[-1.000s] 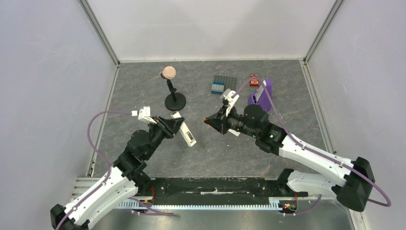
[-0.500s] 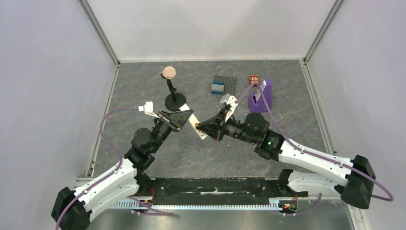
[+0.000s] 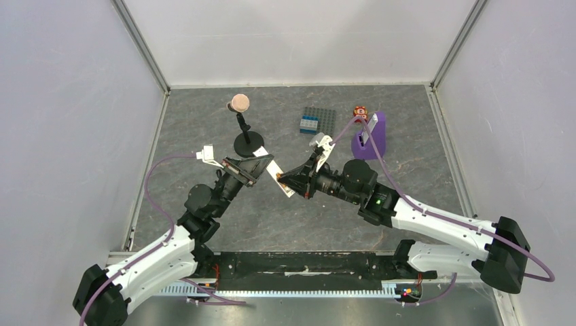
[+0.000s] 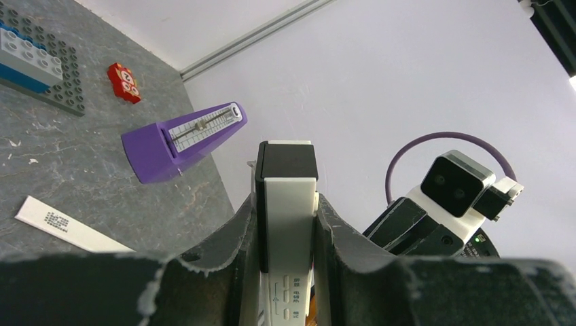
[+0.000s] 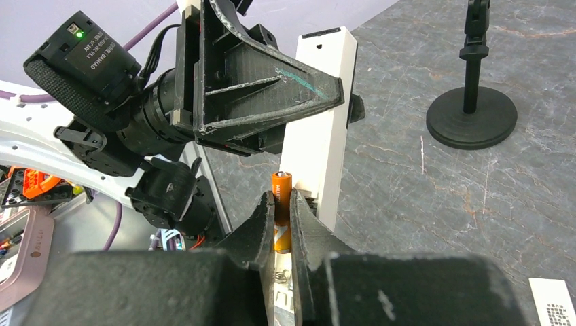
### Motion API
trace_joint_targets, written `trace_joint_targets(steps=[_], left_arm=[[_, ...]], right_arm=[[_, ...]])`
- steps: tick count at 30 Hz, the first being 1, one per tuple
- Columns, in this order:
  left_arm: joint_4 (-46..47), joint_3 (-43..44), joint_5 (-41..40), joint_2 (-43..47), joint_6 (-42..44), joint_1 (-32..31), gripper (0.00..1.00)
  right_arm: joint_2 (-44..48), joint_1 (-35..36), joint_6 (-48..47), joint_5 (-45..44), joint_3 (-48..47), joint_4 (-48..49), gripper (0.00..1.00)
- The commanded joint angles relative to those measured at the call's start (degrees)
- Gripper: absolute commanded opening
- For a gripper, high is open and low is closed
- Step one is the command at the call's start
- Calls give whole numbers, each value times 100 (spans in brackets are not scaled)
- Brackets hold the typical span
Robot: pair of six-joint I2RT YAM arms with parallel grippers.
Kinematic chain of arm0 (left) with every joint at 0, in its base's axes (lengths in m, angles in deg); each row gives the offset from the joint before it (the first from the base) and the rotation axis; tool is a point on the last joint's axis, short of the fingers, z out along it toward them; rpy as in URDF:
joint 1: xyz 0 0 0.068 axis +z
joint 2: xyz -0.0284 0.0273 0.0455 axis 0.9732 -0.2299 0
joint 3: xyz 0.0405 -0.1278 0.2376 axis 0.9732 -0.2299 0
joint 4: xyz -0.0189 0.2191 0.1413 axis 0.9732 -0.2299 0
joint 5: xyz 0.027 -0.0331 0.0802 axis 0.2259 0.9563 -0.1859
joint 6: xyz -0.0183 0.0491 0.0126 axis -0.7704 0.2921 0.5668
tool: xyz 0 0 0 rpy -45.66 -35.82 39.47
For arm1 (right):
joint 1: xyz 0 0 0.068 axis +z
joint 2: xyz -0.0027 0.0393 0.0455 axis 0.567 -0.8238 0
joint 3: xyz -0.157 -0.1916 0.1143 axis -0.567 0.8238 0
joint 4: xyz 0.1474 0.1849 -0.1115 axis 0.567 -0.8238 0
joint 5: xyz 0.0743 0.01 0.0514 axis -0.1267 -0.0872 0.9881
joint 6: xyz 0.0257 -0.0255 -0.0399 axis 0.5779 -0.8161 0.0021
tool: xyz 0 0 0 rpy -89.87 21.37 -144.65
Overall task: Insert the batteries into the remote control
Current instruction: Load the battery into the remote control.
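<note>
My left gripper (image 3: 261, 167) is shut on the white remote control (image 3: 280, 180), holding it above the table; it shows between my fingers in the left wrist view (image 4: 289, 224) and stands upright in the right wrist view (image 5: 322, 129). My right gripper (image 3: 289, 182) is shut on the orange battery (image 5: 281, 210) and holds it against the remote's lower end, by the open battery recess. In the right wrist view the left gripper (image 5: 336, 102) clamps the remote just above the battery. The dark grey battery is out of view.
A black stand with a pink ball (image 3: 243, 129) is behind the grippers. A grey brick plate (image 3: 318, 121), a small red toy (image 3: 359, 112) and the purple wedge stand (image 3: 370, 138) sit at the back right. A white strip (image 4: 64, 224) lies on the table.
A second ago the grippers were apart. Both moved toward each other, and the battery now meets the remote's lower end. Little has moved in the last half second.
</note>
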Motion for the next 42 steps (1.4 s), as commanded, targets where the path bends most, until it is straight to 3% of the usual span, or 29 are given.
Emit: trace_joint_targets(steps=[1, 16, 25, 42], left_arm=[[503, -33, -116, 35, -438, -18, 2], [399, -84, -342, 150, -647, -12, 2], [266, -104, -475, 223, -808, -18, 2], [69, -104, -482, 275, -691, -14, 2]], right_arm=[[-18, 38, -132, -129, -103, 36, 8], [-146, 70, -469, -140, -428, -1103, 11], [-206, 73, -448, -132, -455, -1253, 14], [-272, 73, -236, -394, -740, -1538, 35]])
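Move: My right hand pinches the orange battery; its slot in the remote control is right at the fingertips, within about 1 cm, with the dark battery about 1 cm farther forward, already in. The stand's round base lies some 11 cm ahead and 12 cm left of my right hand, and the white cover about 15 cm right and 2 cm back, both roughly 22 cm below. From my left hand, gripping the remote, the slot is about 5 cm back and 5 cm right. I sink my right hand about 2 cm together with the remote, its left-pointing fingers dipping some 10 degrees to lay the orange battery into the slot. My left hand keeps its grip on the remote, lowering it just as far while easing slightly forward and left and tipping a little down. The right fingers loosen gradually, then open more quickly at the end, once the sinking stops, and let go of the pinch. ##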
